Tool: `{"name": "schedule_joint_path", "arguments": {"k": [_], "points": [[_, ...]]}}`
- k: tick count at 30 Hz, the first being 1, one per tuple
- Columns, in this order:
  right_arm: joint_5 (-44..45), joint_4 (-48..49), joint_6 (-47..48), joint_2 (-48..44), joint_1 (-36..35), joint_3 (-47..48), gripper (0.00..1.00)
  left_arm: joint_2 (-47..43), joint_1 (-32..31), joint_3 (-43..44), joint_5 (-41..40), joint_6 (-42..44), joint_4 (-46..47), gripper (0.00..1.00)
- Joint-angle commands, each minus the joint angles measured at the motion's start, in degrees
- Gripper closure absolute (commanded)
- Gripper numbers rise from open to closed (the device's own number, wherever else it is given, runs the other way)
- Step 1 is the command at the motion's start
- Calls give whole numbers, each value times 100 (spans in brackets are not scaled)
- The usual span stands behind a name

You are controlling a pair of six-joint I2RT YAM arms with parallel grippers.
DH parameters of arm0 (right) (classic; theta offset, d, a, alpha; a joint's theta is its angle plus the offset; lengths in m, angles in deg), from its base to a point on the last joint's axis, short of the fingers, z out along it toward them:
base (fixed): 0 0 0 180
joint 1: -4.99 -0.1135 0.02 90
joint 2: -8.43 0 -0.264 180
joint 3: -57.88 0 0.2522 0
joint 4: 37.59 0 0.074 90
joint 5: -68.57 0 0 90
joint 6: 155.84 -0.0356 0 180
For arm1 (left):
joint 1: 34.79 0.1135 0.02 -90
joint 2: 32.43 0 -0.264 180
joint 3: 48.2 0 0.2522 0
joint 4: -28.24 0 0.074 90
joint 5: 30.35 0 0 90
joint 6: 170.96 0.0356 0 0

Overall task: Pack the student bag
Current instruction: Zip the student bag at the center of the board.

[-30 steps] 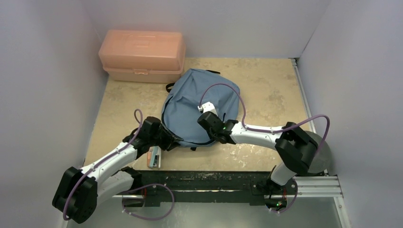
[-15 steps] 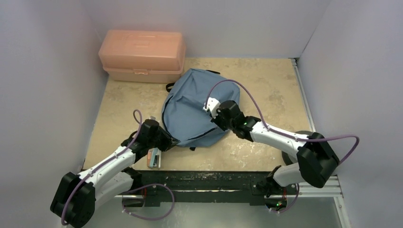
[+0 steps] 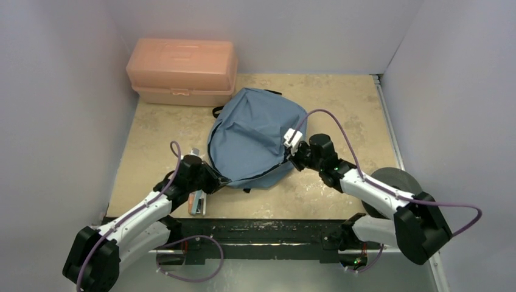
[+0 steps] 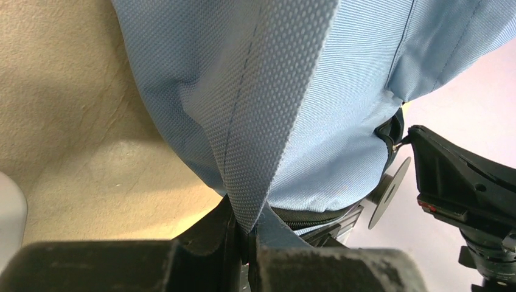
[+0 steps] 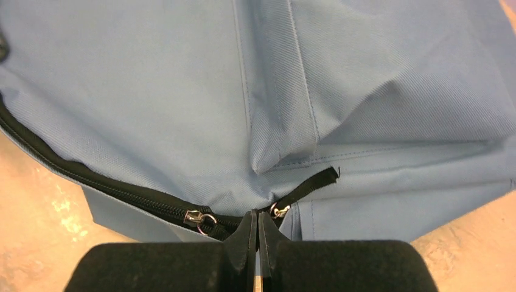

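Observation:
The dusty-blue student bag [image 3: 252, 131] lies flat in the middle of the table. Its black zipper [image 3: 258, 176] runs along the near edge. My left gripper [image 3: 220, 180] is at the bag's near-left corner. In the left wrist view it is shut [image 4: 246, 228] on a fold of blue bag fabric [image 4: 268, 109]. My right gripper [image 3: 292, 159] is at the bag's near-right edge. In the right wrist view it is shut [image 5: 257, 220] at the zipper pull, beside its black webbing tab [image 5: 311, 184]. A second metal slider [image 5: 196, 218] sits just to the left on the zipper.
A salmon-pink plastic box [image 3: 182, 70] stands closed at the back left. A small flat book-like item [image 3: 198, 202] lies at the near table edge by the left arm. Grey walls close in on the left, back and right.
My right gripper has moved a little right along the bag's near edge, and the dark zipper line has grown longer. The left gripper has stayed put.

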Motion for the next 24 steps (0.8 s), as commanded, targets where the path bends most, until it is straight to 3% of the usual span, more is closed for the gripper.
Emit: {"name": "schedule_joint_path", "arguments": {"k": [1, 3, 11, 14, 18, 19, 20, 21, 22, 24], "points": [[1005, 1704, -1213, -642, 316, -633, 100, -85, 26, -197, -278, 320, -253, 100], [1201, 2086, -1413, -846, 580, -811, 100, -193, 24, -315, -333, 284, -287, 100], [1705, 1803, -1226, -613, 1044, -555, 100, -908, 33, -534, -481, 285, -418, 100], [1117, 1271, -1064, -774, 1059, -206, 100, -906, 33, -534, -184, 547, -97, 100], [-194, 340, -1870, -758, 1005, 399, 97, -667, 24, -554, 333, 733, 516, 100], [-89, 32, -2230, -741, 918, 562, 77, -591, 24, -564, 435, 755, 644, 100], [306, -149, -2679, -788, 781, 600, 18, -524, 24, -554, 503, 774, 738, 100], [619, -355, -3234, -866, 672, 625, 3, -443, 24, -540, 558, 793, 803, 100], [607, -555, -3666, -927, 639, 630, 1, -354, 24, -537, 633, 823, 880, 100], [-238, -767, -4247, -957, 635, 616, 1, -179, 24, -520, 749, 887, 1111, 100]]}}
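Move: Right fingers are already shut on the zipper pull at the student bag's right near side; the zip's black end tab lies about 2 cm ahead of them and 1 cm below. A second slider sits roughly 2 cm left and 1 cm back. The bag's middle is some 9 cm ahead and 10 cm left, about 4 cm lower. From the left gripper, which pinches the bag's near-left corner, the end tab lies about 20 cm right, 8 cm ahead and 3 cm above. Draw the right gripper to the right and forward, about 8 cm sideways and 5 cm out past the zip's end tab, swinging clockwise some 25 degrees; then lift it roughly 6 cm while coming back left, and open the fingers wide to let go of the pull. Keep the left fingers pinched on the bag's near-left corner, easing it back about 1 cm. ##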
